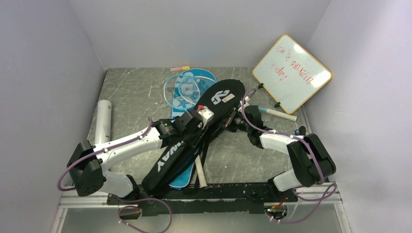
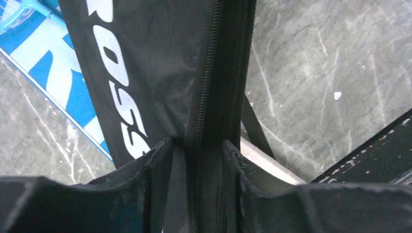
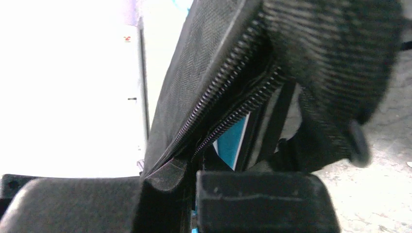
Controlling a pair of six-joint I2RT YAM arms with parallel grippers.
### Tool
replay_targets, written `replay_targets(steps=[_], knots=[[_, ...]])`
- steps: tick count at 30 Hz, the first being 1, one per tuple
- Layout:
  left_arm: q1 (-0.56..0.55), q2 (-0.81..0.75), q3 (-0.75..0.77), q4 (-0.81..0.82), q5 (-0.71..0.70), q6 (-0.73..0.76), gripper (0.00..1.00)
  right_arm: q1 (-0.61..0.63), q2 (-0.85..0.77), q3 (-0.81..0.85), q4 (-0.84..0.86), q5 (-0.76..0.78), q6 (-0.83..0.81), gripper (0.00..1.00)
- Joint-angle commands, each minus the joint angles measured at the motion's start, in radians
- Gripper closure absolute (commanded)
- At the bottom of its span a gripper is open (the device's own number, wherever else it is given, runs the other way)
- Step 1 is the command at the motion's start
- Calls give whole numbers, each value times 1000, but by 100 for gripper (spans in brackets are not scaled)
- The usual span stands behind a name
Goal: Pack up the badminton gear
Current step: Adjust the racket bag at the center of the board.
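Note:
The black bag (image 1: 221, 97), white-lettered, lies diagonally across the blue bag (image 1: 181, 178). Two light-blue rackets (image 1: 185, 89) rest at the far end, on the blue bag. My left gripper (image 1: 197, 121) is at the black bag's middle. In the left wrist view its fingers (image 2: 197, 145) stand apart on either side of the black bag's (image 2: 145, 63) zipper edge, with the blue bag (image 2: 48, 63) behind. My right gripper (image 1: 232, 120) is at the bag's right side. Up close it (image 3: 192, 167) is shut on the black bag's (image 3: 204, 73) zipper edge, beside a black strap (image 3: 330, 58).
An orange-rimmed whiteboard (image 1: 293, 73) leans at the back right, with a racket's white handle in front of it. A long white tube (image 1: 103, 121) lies along the left wall. A white bar (image 1: 199, 171) sticks out from under the bags toward the black base rail (image 1: 228, 189).

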Motion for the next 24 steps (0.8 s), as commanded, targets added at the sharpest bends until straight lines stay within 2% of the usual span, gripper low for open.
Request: replay_targets(steps=[1,5,13,18,21,24], knots=[[1,-22,-3,63,69,30,47,6,-69,63,-27,-27,-8,100],[-1,-5,-3,58,71,41,34,6,-75,77,-37,-43,-2,100],[-85,40,23,32,-36,26,24,6,-77,109,-50,-70,14,100],[-148,97,40,1,-184,-27,19,6,-87,120,-60,-79,23,100],[-183,122,53,-33,-341,-77,20,6,-90,122,-66,-82,28,100],[-236,166,92,-116,-575,-145,24,6,-93,118,-61,-87,43,100]])
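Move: The racket bag passes between the left hand's barely parted fingers, its near stretch about 4 cm below the hand point and 1 cm back and to the right. The white racket handle lies some 12 cm back, 2 cm right and 9 cm below. The right hand already has the bag's right edge between its fingertips, with the bag's rounded head about 12 cm ahead, straight out; the pale racket handle lies roughly 21 cm right, 4 cm ahead and 8 cm below. Downward some 3 cm goes the left hand, after first easing right and then drawing back about 2 cm, its fingers spreading from under half open to nearly wide so they straddle the bag's zipped side; its wrist tilts about 10 degrees, left side up. The right hand keeps its pinch on the bag's edge and raises it nearly 3 cm, most of it early on. ##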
